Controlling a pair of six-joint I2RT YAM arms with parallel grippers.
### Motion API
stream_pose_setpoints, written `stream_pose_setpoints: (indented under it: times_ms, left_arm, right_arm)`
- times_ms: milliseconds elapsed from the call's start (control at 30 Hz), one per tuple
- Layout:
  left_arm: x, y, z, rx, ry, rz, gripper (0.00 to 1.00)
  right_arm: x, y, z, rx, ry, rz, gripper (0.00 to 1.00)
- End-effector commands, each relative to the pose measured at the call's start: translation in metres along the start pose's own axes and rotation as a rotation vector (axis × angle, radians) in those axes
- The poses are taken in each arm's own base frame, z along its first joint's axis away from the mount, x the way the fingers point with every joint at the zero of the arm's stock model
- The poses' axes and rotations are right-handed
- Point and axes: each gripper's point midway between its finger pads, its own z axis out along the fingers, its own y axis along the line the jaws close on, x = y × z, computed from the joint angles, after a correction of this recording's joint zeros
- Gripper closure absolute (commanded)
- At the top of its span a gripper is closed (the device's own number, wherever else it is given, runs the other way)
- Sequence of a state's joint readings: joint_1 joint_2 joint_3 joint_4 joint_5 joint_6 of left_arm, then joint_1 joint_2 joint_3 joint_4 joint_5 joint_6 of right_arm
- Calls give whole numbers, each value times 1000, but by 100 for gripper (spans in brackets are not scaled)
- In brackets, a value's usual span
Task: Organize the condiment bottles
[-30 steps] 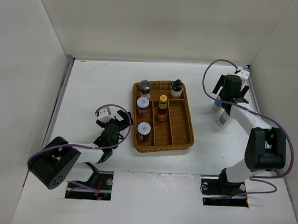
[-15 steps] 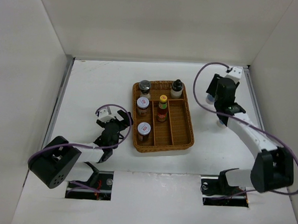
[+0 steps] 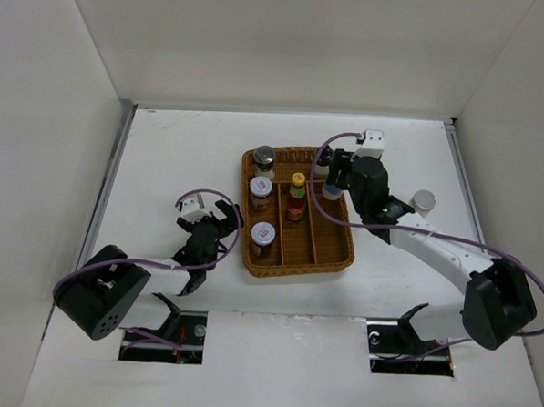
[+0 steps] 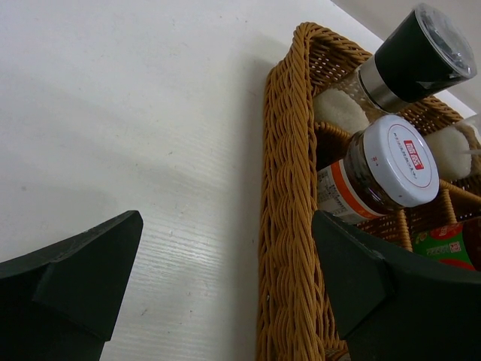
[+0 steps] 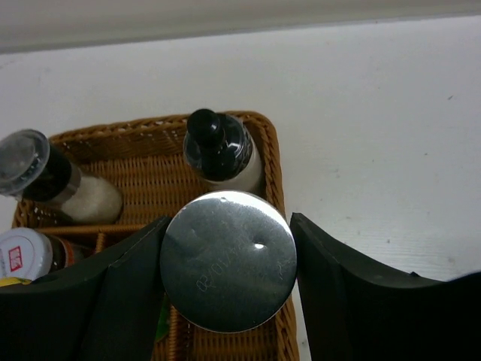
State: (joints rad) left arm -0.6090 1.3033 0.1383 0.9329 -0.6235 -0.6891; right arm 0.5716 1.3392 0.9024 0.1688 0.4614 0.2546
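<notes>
My right gripper (image 5: 228,263) is shut on a white bottle by its silver cap (image 5: 228,260) and holds it over the back right corner of the wicker tray (image 3: 348,235). Just beyond it in the tray stands the black-capped bottle (image 5: 218,147). The tray also holds the grey-capped shaker (image 3: 263,156), two red-white-lidded jars (image 3: 260,188) (image 3: 263,233) and a slim red yellow-capped bottle (image 3: 297,194). A second silver-capped white bottle (image 3: 424,201) stands on the table to the right. My left gripper (image 3: 217,233) is open at the tray's left wall (image 4: 285,226), holding nothing.
White walls enclose the table at the back and on both sides. The right arm's purple cable (image 3: 434,238) loops across the table right of the tray. In the left wrist view the shaker (image 4: 409,56) and a jar (image 4: 391,165) stand just inside the wicker wall.
My right gripper closed on a silver-capped bottle at the table's right side and carried it left to above the tray. The left arm has not moved.
</notes>
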Motion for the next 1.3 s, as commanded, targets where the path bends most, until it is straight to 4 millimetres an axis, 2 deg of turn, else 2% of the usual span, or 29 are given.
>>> stream_pose_setpoints:
  times_ms: [0, 233, 367, 433, 467, 533, 600, 667, 767, 833, 900, 967, 1033, 1100, 1267]
  left_arm:
    - [-20, -19, 4, 46, -57, -66, 0]
    - [-22, -20, 3, 51, -61, -70, 0]
    - [-20, -20, 5, 48, -55, -66, 0]
    - [-20, -20, 4, 51, -56, -67, 0]
    - [-21, -21, 3, 55, -58, -70, 0]
    - [-21, -22, 4, 55, -58, -70, 0]
    - [-19, -21, 4, 51, -52, -64, 0]
    - [-19, -21, 3, 55, -52, -67, 0]
    - [-19, -22, 4, 55, -52, -67, 0]
    - [-17, -23, 4, 58, -46, -64, 0]
    - [-19, -25, 1, 69, -50, -71, 0]
    - [-19, -27, 0, 74, -51, -74, 0]
    - [-18, -27, 1, 73, -47, -73, 0]
    - [-17, -29, -1, 83, -45, -77, 0]
    - [-16, -31, -2, 89, -40, -75, 0]
  right_arm:
    - [-43, 32, 3, -81, -125, 65, 47]
    - [11, 37, 17, -68, -37, 37, 46]
    - [26, 38, 18, -51, -15, 20, 42]
    - [26, 38, 17, -47, -19, 23, 33]
    - [22, 37, 16, -43, -26, 26, 25]
    - [10, 34, 7, -35, -54, 36, 9]
    - [-8, 24, -7, -11, -99, 60, 2]
    - [-27, 6, -23, 22, -145, 89, 0]
    - [-46, -60, -47, 204, -205, 133, 0]
    - [-45, -113, -65, 376, -224, 167, 0]
    - [-33, -158, -82, 535, -208, 164, 0]
    - [-20, -184, -94, 630, -180, 157, 0]
    - [-8, -203, -100, 701, -142, 147, 0]
    - [0, -212, -100, 738, -118, 140, 0]
    - [20, -213, -75, 698, -46, 150, 0]
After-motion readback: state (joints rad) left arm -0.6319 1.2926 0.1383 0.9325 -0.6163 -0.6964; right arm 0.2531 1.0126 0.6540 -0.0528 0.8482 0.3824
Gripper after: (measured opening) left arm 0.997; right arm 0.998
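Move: I hold the blue-labelled bottle; its place in the tray's right-hand compartment lies about 3 cm to my right hand's left, level fore-and-aft, some 10 cm down. From that hand the black-capped bottle is roughly 9 cm ahead and 4 left, the sauce bottle 2 back and 11 left, the second silver-lidded bottle on the table 3 back and 24 right, all about 10 lower. From my left hand, that place is some 33 cm right, 5 ahead, about level. With my right hand I ease the held bottle a little left and lower it about 6 cm into the right-hand compartment behind the black-capped bottle, then open my fingers and let go. I climb clear and sweep some 25 cm right and a bit back, turning about 40 degrees clockwise, then sink with fingers open towards the second silver-lidded bottle, not touching it yet. ##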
